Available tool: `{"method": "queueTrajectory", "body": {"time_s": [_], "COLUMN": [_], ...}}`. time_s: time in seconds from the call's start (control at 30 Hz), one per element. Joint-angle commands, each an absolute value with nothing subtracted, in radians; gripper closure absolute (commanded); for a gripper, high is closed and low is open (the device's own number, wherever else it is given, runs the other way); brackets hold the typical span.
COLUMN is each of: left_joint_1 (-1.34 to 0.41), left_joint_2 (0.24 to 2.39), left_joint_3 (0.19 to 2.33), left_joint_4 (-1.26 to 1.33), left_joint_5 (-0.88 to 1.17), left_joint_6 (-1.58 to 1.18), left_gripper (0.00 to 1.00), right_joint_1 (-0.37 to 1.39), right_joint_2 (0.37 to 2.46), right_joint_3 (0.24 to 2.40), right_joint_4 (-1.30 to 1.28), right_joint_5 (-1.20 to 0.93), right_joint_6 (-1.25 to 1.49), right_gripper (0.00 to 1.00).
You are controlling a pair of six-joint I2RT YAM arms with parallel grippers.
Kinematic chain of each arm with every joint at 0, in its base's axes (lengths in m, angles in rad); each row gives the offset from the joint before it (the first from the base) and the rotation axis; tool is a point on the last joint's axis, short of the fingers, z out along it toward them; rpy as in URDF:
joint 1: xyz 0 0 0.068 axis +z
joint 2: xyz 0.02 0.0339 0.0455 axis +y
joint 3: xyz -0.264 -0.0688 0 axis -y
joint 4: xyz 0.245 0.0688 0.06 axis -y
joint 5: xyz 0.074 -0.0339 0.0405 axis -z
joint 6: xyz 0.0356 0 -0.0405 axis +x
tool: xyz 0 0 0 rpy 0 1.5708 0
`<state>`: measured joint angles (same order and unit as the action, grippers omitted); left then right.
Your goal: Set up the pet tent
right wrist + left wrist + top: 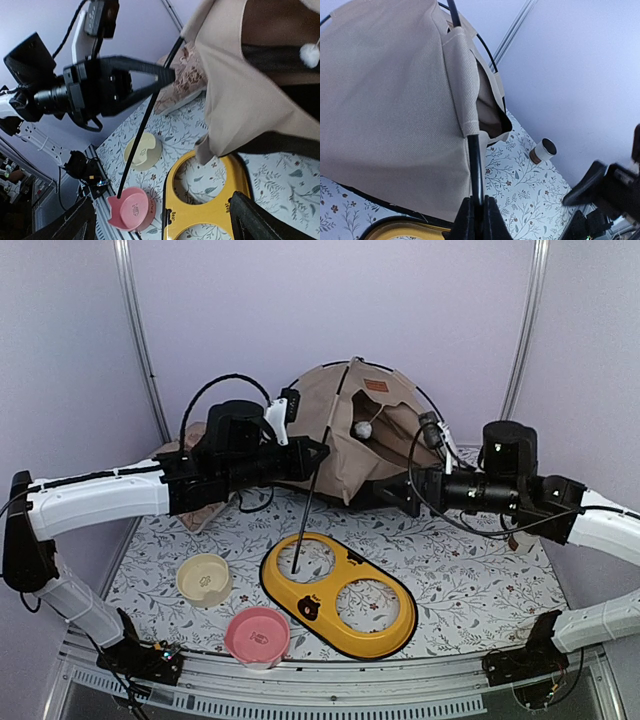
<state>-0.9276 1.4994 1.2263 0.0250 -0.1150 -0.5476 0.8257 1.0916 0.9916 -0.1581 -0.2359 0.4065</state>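
Note:
The beige pet tent [350, 425] stands domed at the back of the table, with a white pom-pom [364, 428] hanging in its doorway. One thin black pole [308, 510] slants out of the tent's seam down over the yellow stand. My left gripper [322, 450] is shut on that pole; in the left wrist view the fingertips [479, 205] pinch it just below the fabric sleeve [465, 100]. My right gripper [392, 490] is open at the tent's lower right. In the right wrist view its fingers [252, 220] are spread wide with nothing between them, below the tent's fabric [240, 90].
A yellow two-hole bowl stand [385, 632] lies at the front centre. A cream bowl [205, 578] and a pink bowl [257, 635] sit to its left. A floral pillow [190, 445] lies behind the left arm. A small roll [542, 150] stands by the right wall.

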Motion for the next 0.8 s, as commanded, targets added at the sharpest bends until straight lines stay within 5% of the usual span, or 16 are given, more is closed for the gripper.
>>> {"method": "queueTrajectory", "body": {"time_s": [0.0,0.77], "left_joint_1": [-0.955,-0.985], "left_joint_2": [1.530,1.629], "left_joint_3": [1.291,1.335], "left_joint_4": [0.127,0.149], "left_joint_5": [-0.121,-0.062], "left_joint_6": [-0.570,-0.574], "left_gripper": [1.00,1.00], "right_joint_1": [0.932,1.084], "right_joint_2": [1.079,1.474], "right_joint_3": [0.835,0.723], "right_joint_4": [0.104,0.605], "right_joint_5": [-0.227,-0.271], "right_joint_6": [0.591,0.832], "right_gripper": [0.07,0.35]}}
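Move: My left hand already grips the tent's black pole; its free lower end hangs roughly 16 cm back, 4 cm to the left and 13 cm below that hand. From my open right hand this pole end is about 16 cm left, 8 cm back and 13 cm down. The tent stands around 16 cm ahead of my right hand and 4 cm left, 12 cm lower, while the yellow tray lies 9 cm back, 8 cm left, some 30 cm below. I swing my right hand in to the lower part of the pole, first mainly down and back, then left, ending about 10 cm lower and 10 cm farther left; the wrist turns some 25 degrees and the fingers narrow partway around the pole without shutting. My left hand keeps its grip and carries the pole about 4 cm right and slightly down to meet it. ##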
